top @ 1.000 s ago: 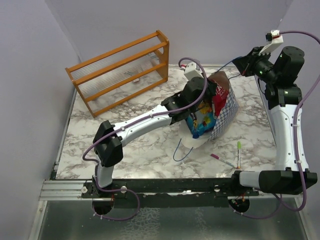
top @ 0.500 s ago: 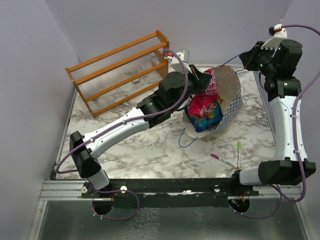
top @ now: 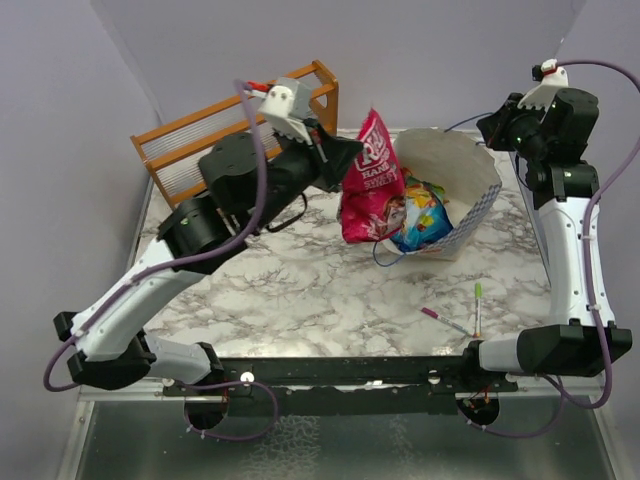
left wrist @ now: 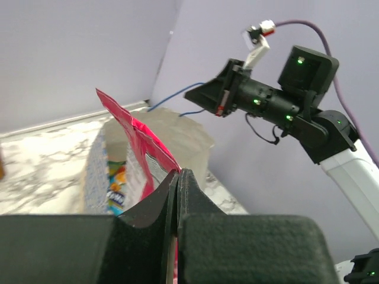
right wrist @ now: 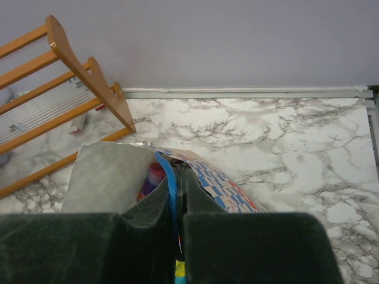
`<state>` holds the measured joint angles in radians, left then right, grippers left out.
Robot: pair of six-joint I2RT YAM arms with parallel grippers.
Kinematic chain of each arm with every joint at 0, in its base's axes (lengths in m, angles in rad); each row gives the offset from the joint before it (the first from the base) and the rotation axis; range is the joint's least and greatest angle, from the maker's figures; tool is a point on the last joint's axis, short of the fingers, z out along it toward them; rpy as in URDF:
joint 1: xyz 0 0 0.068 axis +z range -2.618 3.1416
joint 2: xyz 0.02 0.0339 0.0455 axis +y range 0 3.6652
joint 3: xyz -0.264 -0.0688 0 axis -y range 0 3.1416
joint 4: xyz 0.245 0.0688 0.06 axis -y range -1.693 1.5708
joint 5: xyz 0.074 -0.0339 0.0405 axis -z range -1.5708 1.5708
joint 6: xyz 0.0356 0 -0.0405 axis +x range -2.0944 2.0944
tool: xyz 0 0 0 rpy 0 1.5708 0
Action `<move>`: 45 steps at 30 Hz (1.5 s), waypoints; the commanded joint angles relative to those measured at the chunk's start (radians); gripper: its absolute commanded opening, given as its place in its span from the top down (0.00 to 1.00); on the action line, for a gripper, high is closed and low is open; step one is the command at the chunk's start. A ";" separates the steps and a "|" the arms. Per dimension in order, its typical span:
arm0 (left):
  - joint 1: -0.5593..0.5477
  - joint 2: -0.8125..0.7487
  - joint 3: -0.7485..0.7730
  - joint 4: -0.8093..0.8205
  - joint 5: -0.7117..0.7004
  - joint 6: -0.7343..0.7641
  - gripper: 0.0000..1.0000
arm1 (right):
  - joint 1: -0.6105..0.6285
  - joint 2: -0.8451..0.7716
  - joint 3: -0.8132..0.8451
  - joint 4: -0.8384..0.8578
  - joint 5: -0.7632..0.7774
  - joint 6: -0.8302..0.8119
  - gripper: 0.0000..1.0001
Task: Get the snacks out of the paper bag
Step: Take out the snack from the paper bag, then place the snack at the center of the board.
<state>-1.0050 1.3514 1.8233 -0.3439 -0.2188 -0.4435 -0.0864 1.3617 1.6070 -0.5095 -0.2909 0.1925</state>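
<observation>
My left gripper [top: 340, 160] is raised left of the paper bag and is shut on a red/pink snack packet [top: 365, 178], which hangs in the air with its lower end by the bag's mouth. In the left wrist view the jaws [left wrist: 177, 173] pinch that packet [left wrist: 137, 142]. The cream paper bag [top: 448, 158] lies tilted with its mouth open, and blue and green-yellow packets [top: 420, 215] show inside. My right gripper [top: 492, 128] is shut on the bag's blue cord handle [right wrist: 168, 174] at the far rim, beside the checked band [right wrist: 228, 186].
A wooden rack [top: 230, 135] stands at the back left, behind my left arm. A green pen [top: 477, 300] and a pink pen [top: 440, 318] lie near the front right. The bag's other blue handle [top: 385, 255] trails on the marble table [top: 300, 290].
My left gripper has pulled up and to the left out of the bag, taking the red/pink packet with it. The bag's mouth has opened wider. The right gripper has stayed on the handle.
</observation>
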 commanded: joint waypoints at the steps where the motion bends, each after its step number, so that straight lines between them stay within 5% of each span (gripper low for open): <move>1: 0.001 -0.100 0.043 -0.218 -0.168 0.069 1.00 | -0.006 -0.066 -0.034 0.030 -0.058 -0.020 0.99; 6: 0.001 -0.125 0.067 -0.459 -0.294 -0.044 1.00 | -0.006 -0.094 -0.072 0.053 -0.108 -0.011 0.99; 17: 0.057 -0.129 -0.102 -0.550 -0.331 -0.106 1.00 | -0.006 -0.137 -0.144 0.085 -0.332 -0.003 0.99; 26: 0.448 -0.048 -0.326 -0.313 0.211 -0.049 1.00 | -0.006 -0.120 -0.125 0.085 -0.418 0.008 0.99; 35: 0.531 0.082 -0.359 -0.171 0.420 -0.060 1.00 | -0.006 -0.069 -0.131 0.091 -0.474 0.032 0.99; 45: 0.568 0.197 -0.198 -0.020 0.699 -0.177 1.00 | -0.006 -0.032 -0.124 0.062 -0.517 0.031 0.99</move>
<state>-0.4355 1.5650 1.5806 -0.5312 0.2916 -0.5434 -0.0872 1.3201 1.4666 -0.4488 -0.7452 0.2134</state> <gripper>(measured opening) 0.015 0.016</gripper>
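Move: My left hand already holds the pink snack pouch high up. The open table I take it to lies about 15 cm ahead, 10 cm left and some 52 cm below. The paper bag stands roughly 15 cm ahead and 20 cm right, the wooden rack about 28 cm ahead and 25 cm left. From my right hand, still on the blue handle, the paper bag is some 3 cm back, 6 cm left and 20 cm below. With the pink pouch kept pinched, I first swing my left hand some 10 cm left, away from the paper bag, then sink it about 25 cm and push it forward about 15 towards the open table, tipping the fingers down. My right hand keeps the blue handle, easing left and back while turning about 25 degrees counter-clockwise. ##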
